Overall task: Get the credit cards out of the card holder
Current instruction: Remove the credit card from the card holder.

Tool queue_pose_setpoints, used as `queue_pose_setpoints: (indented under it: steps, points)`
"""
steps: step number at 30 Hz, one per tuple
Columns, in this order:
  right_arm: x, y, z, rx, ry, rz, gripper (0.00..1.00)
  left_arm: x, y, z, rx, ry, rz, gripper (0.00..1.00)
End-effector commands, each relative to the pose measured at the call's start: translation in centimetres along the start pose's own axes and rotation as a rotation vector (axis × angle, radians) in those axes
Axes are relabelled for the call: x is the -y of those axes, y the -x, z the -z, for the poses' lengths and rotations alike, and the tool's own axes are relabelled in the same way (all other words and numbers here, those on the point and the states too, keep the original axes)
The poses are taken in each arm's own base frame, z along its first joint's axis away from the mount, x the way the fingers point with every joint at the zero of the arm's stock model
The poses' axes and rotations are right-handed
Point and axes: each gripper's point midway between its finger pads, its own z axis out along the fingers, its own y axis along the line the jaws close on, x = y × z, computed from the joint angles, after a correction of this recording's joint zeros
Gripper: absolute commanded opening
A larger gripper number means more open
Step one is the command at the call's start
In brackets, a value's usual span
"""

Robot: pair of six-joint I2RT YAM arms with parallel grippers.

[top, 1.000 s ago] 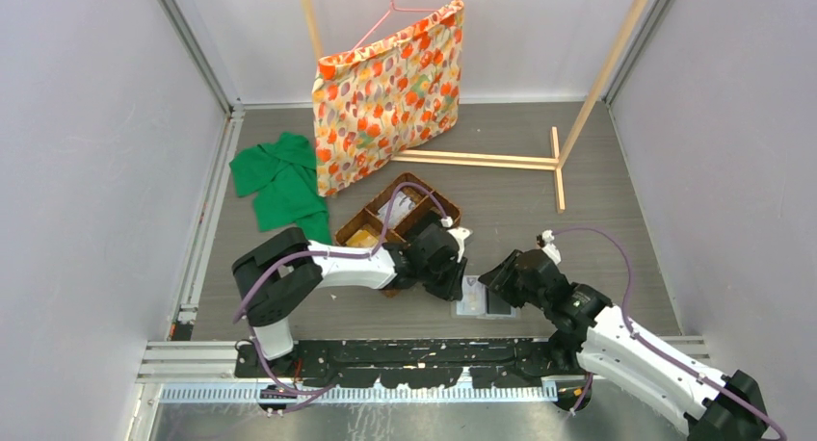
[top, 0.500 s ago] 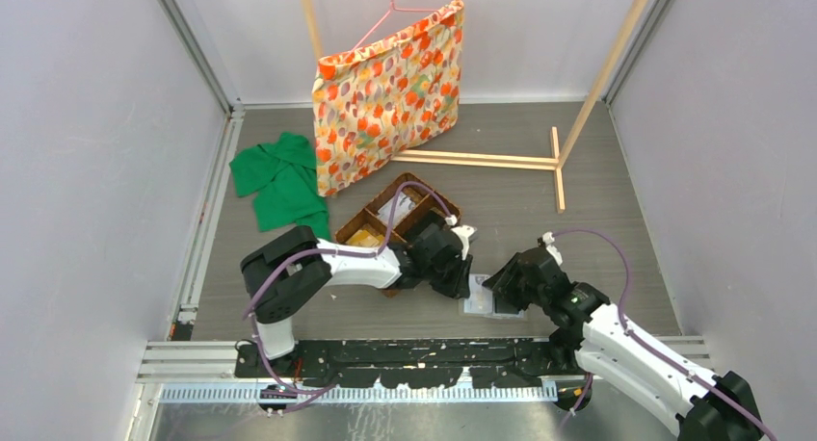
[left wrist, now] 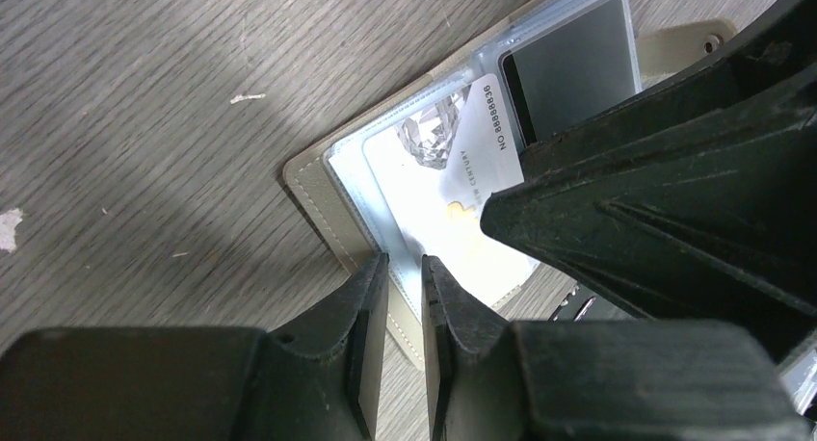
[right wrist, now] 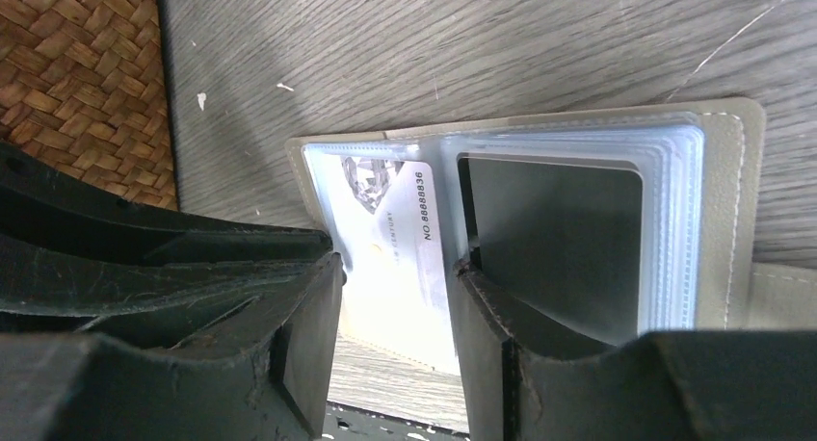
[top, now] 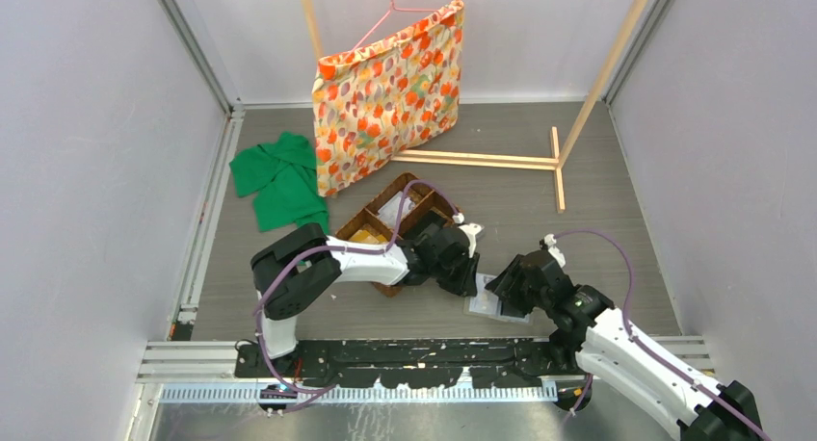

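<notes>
The card holder (top: pixel 489 303) lies open on the table between both grippers, beige-edged with clear sleeves (right wrist: pixel 674 220). One sleeve holds a white credit card (left wrist: pixel 453 195) printed with a number and a diamond picture; the other panel (right wrist: pixel 549 239) is dark grey. My left gripper (left wrist: pixel 405 272) comes in from the left, its narrow jaws closed on the holder's near edge beside the card. My right gripper (right wrist: pixel 395 287) is open, one finger on each side of the white card (right wrist: pixel 405 258), with its right finger (right wrist: pixel 477 297) at the fold. In the top view the two grippers (top: pixel 470 272) (top: pixel 511 289) nearly touch.
A brown wicker divided basket (top: pixel 390 215) sits right behind the left arm, and its corner (right wrist: pixel 77 75) shows in the right wrist view. Farther back are a green cloth (top: pixel 279 181), a floral bag on a hanger (top: pixel 390 94) and a wooden stand (top: pixel 482 159).
Both grippers and the holder have shifted a little to the right. The right gripper's jaws have spread wider. The left gripper's jaws stay as they were.
</notes>
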Motion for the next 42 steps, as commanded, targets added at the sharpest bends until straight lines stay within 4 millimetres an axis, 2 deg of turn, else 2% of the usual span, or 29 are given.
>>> queue_pose_setpoints:
  steps: [1,9,14,21,26,36,42]
  points:
    - [2.1,-0.3,0.5,-0.012,-0.087,0.053,0.52,-4.3,-4.4,-1.1,-0.135,0.141,0.005,0.22]
    - [2.5,-0.6,0.4,-0.031,-0.105,0.056,0.54,-4.2,-4.5,-1.3,-0.145,0.141,0.005,0.22]
    - [2.2,-0.8,0.3,-0.034,-0.079,0.036,0.50,-4.2,-4.7,-1.5,-0.154,0.136,0.004,0.22]
    - [2.2,-1.2,0.1,-0.003,0.006,-0.093,0.32,-4.3,-4.9,-1.5,-0.160,0.135,0.004,0.22]
    - [1.9,-0.4,1.0,0.050,0.042,-0.102,0.24,-4.2,-5.0,-1.6,-0.165,0.129,0.006,0.22]
    - [1.0,-0.6,1.2,0.036,0.096,-0.108,0.02,-4.3,-5.2,-1.6,-0.173,0.129,0.008,0.21]
    - [1.6,-0.3,1.5,0.064,0.088,-0.125,0.01,-4.3,-5.2,-1.7,-0.173,0.133,0.010,0.22]
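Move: The credit card lies in the holder's left sleeve, between the right hand's open fingers, its middle some 1 cm below that hand. The black card, in the next sleeve, is about 7 cm to the right and roughly 1 cm back; the woven basket stands some 15 cm ahead and 21 cm to the left, its middle about 1 cm above. From the left hand, at the holder's left edge, the credit card is about 3 cm right, level with it and 1 cm below. The right fingers, at first about half open astride the credit card, widen a touch and then close fully onto its right edge, while the hand eases back about 1.5 cm and right about 1 cm, dipping slightly before rising again, and rolls some 5 to 10 degrees, its left side coming up. The left hand creeps half a centimetre right and then stays with its nearly closed fingertips on the holder's left edge, holding it in place. ##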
